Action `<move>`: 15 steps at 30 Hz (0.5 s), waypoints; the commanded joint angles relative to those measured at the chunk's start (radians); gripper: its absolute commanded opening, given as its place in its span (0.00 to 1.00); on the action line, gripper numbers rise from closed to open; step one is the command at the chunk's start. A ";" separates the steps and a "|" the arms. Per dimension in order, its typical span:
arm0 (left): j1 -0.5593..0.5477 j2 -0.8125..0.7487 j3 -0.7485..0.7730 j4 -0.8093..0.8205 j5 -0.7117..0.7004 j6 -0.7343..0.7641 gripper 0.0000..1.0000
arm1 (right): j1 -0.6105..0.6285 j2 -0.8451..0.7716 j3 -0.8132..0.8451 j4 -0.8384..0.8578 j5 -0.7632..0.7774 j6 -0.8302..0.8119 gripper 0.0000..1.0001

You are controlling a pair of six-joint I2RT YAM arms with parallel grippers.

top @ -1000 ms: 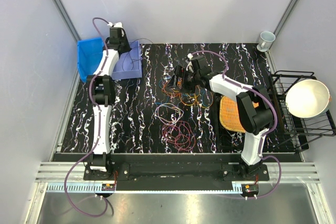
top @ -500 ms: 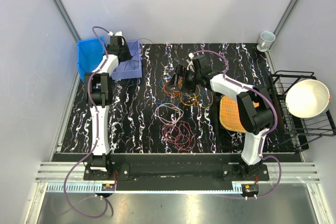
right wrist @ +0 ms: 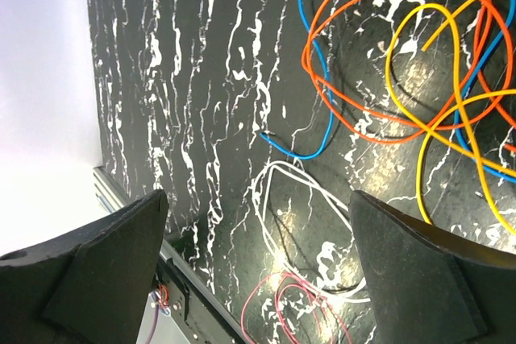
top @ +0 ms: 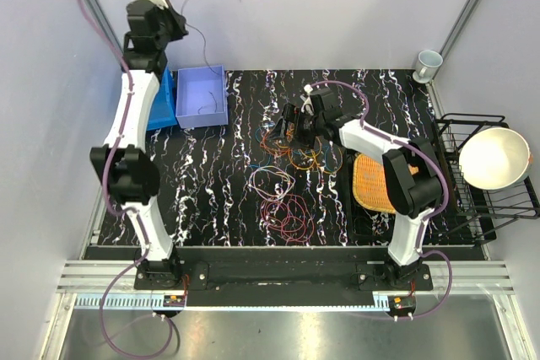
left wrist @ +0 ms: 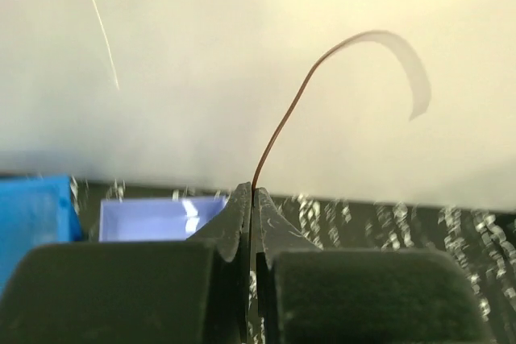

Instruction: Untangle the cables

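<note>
My left gripper point(top: 173, 23) is raised high over the table's back left corner. In the left wrist view it point(left wrist: 252, 192) is shut on a thin dark brown cable point(left wrist: 282, 126) that arcs up and to the right. My right gripper point(top: 295, 128) hangs open over a tangle of cables point(top: 291, 147). The right wrist view shows orange point(right wrist: 363, 54), yellow point(right wrist: 419, 118) and blue point(right wrist: 310, 151) cables crossing each other. A white loop point(right wrist: 282, 199) and pink-red loops point(right wrist: 282, 304) lie between the open right gripper's point(right wrist: 258, 223) fingers, below them.
A lavender tray point(top: 190, 90) and a blue bin point(top: 164, 99) sit at the back left. An orange woven basket point(top: 371, 183) lies under the right arm. A wire rack point(top: 460, 200) with a white bowl point(top: 494, 158) stands at right, a cup point(top: 429, 63) at the back right.
The left arm rose from the lavender tray to high above the corner, its gripper closing on the thin dark cable. The right arm has hardly moved.
</note>
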 commanded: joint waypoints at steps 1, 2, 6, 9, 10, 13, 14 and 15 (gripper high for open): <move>-0.003 -0.085 -0.036 0.000 -0.065 0.030 0.00 | -0.004 -0.086 -0.015 0.042 -0.024 0.010 1.00; -0.006 -0.089 -0.033 -0.009 -0.075 0.033 0.00 | -0.003 -0.089 -0.017 0.042 -0.024 0.010 1.00; -0.004 -0.105 -0.019 -0.029 -0.126 0.053 0.00 | -0.003 -0.103 -0.034 0.052 -0.028 0.015 1.00; -0.004 -0.117 -0.012 -0.021 -0.142 0.057 0.00 | -0.001 -0.107 -0.045 0.058 -0.035 0.018 1.00; -0.004 -0.117 -0.008 -0.023 -0.145 0.060 0.00 | -0.001 -0.107 -0.045 0.058 -0.035 0.018 1.00; -0.006 -0.109 -0.004 -0.026 -0.167 0.069 0.00 | -0.001 -0.109 -0.049 0.060 -0.038 0.018 1.00; -0.004 -0.108 -0.005 -0.024 -0.177 0.076 0.00 | -0.001 -0.108 -0.049 0.062 -0.038 0.018 1.00; -0.004 -0.102 -0.007 -0.026 -0.187 0.079 0.00 | -0.001 -0.109 -0.049 0.060 -0.038 0.015 1.00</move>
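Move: The dark cable pinched in the left gripper trails down into the purple bin, whose middle lies almost straight below that hand, some 32 cm down and perhaps 2 cm to its left. The blue bin stands about 18 cm left of the purple one, level with it. The orange and yellow cables lie roughly 20 cm back and 28 cm right of the left hand. From the right hand, the purple bin is about 21 cm ahead, 27 cm left and 6 cm lower. The dark cable, still pinched in the shut left fingers, is carried up about 6 cm over the purple bin and back 3 cm as a fast lift runs out. The left hand then settles a couple of centimetres lower, drifting some 2 cm left and turning a little counter-clockwise. The right hand, open and empty, rises about 1.5 cm over the cables. ##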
